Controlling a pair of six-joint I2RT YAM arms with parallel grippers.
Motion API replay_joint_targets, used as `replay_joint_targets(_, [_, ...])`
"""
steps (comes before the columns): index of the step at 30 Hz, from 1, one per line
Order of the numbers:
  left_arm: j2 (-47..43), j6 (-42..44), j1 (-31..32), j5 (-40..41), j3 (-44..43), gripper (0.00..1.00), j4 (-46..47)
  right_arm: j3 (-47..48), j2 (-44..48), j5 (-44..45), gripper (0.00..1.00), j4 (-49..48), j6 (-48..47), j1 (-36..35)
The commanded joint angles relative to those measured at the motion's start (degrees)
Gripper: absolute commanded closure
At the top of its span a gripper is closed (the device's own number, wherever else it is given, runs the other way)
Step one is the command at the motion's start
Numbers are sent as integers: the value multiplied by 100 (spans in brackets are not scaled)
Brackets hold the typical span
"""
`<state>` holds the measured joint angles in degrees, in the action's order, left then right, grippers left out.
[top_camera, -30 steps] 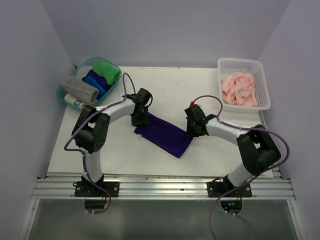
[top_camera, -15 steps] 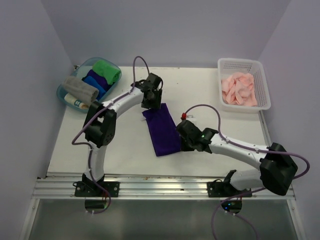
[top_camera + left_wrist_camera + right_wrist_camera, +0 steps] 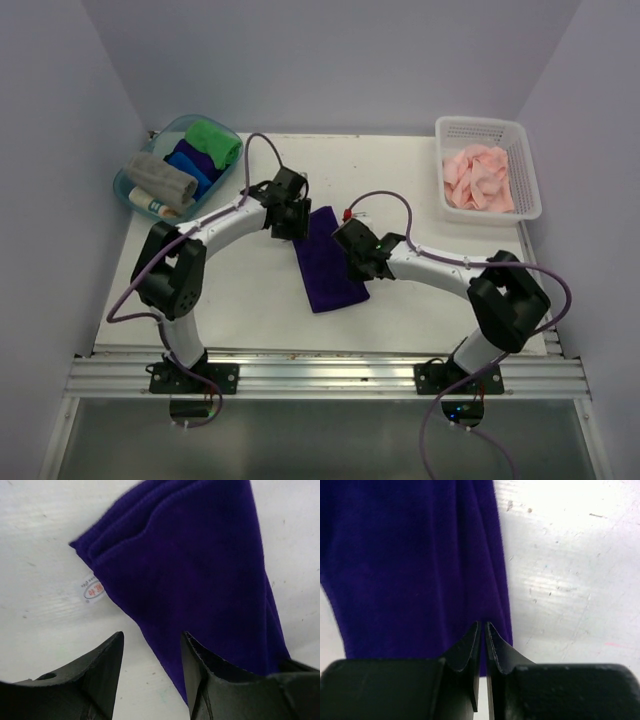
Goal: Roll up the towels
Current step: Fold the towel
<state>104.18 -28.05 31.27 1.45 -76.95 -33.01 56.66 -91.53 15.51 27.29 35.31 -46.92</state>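
A dark purple towel (image 3: 326, 272) lies flat on the white table as a folded strip that runs away from the arms. My left gripper (image 3: 291, 222) is at its far left corner. In the left wrist view it (image 3: 152, 636) is open: one finger over the purple towel (image 3: 200, 570), the other over bare table, nothing pinched. My right gripper (image 3: 356, 262) hovers at the strip's right edge. Its jaws (image 3: 483, 625) are shut to a hairline above the flat purple towel (image 3: 410, 565). Pale pink towels (image 3: 480, 178) fill the white basket. A rolled grey towel (image 3: 160, 178) lies in the blue bin.
The blue bin (image 3: 168, 128) at the back left also holds green (image 3: 213, 142) and blue (image 3: 190, 162) rolls. The white basket (image 3: 478, 122) stands at the back right. A white label (image 3: 94, 587) sticks out at the purple towel's corner. Walls close in both sides.
The purple towel swung from a diagonal to lying lengthwise. The right gripper left the near right corner and moved up the right edge. The left gripper let go and pulled back slightly.
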Motion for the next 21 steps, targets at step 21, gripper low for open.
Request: replay_joint_targets(21, [920,45,2,-524,-514,50,516,-850,530,-690,92,-770,609,77])
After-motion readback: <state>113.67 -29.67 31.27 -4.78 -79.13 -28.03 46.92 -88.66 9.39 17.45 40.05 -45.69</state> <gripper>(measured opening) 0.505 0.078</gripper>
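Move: The folded purple towel lies slantwise, its middle about 7 cm to the left hand's right, 5 cm nearer the bases and 6 cm below; its left edge runs under that hand. From the right hand the towel's middle is some 8 cm left, 5 cm ahead and 4 cm below. The bin of rolled towels stands about 26 cm left and 16 cm ahead of the left hand; the white basket is roughly 29 cm right and 26 cm ahead of the right hand. The towel is met from both sides: the left hand, half open, sinks about 5 cm, easing back first, then travels right and slightly forward, fingertips coming onto the left edge near the far end. The right hand, fingers nearly shut, drops about 3 cm onto the near right edge, then drags back some 2.5 cm and a little left. ##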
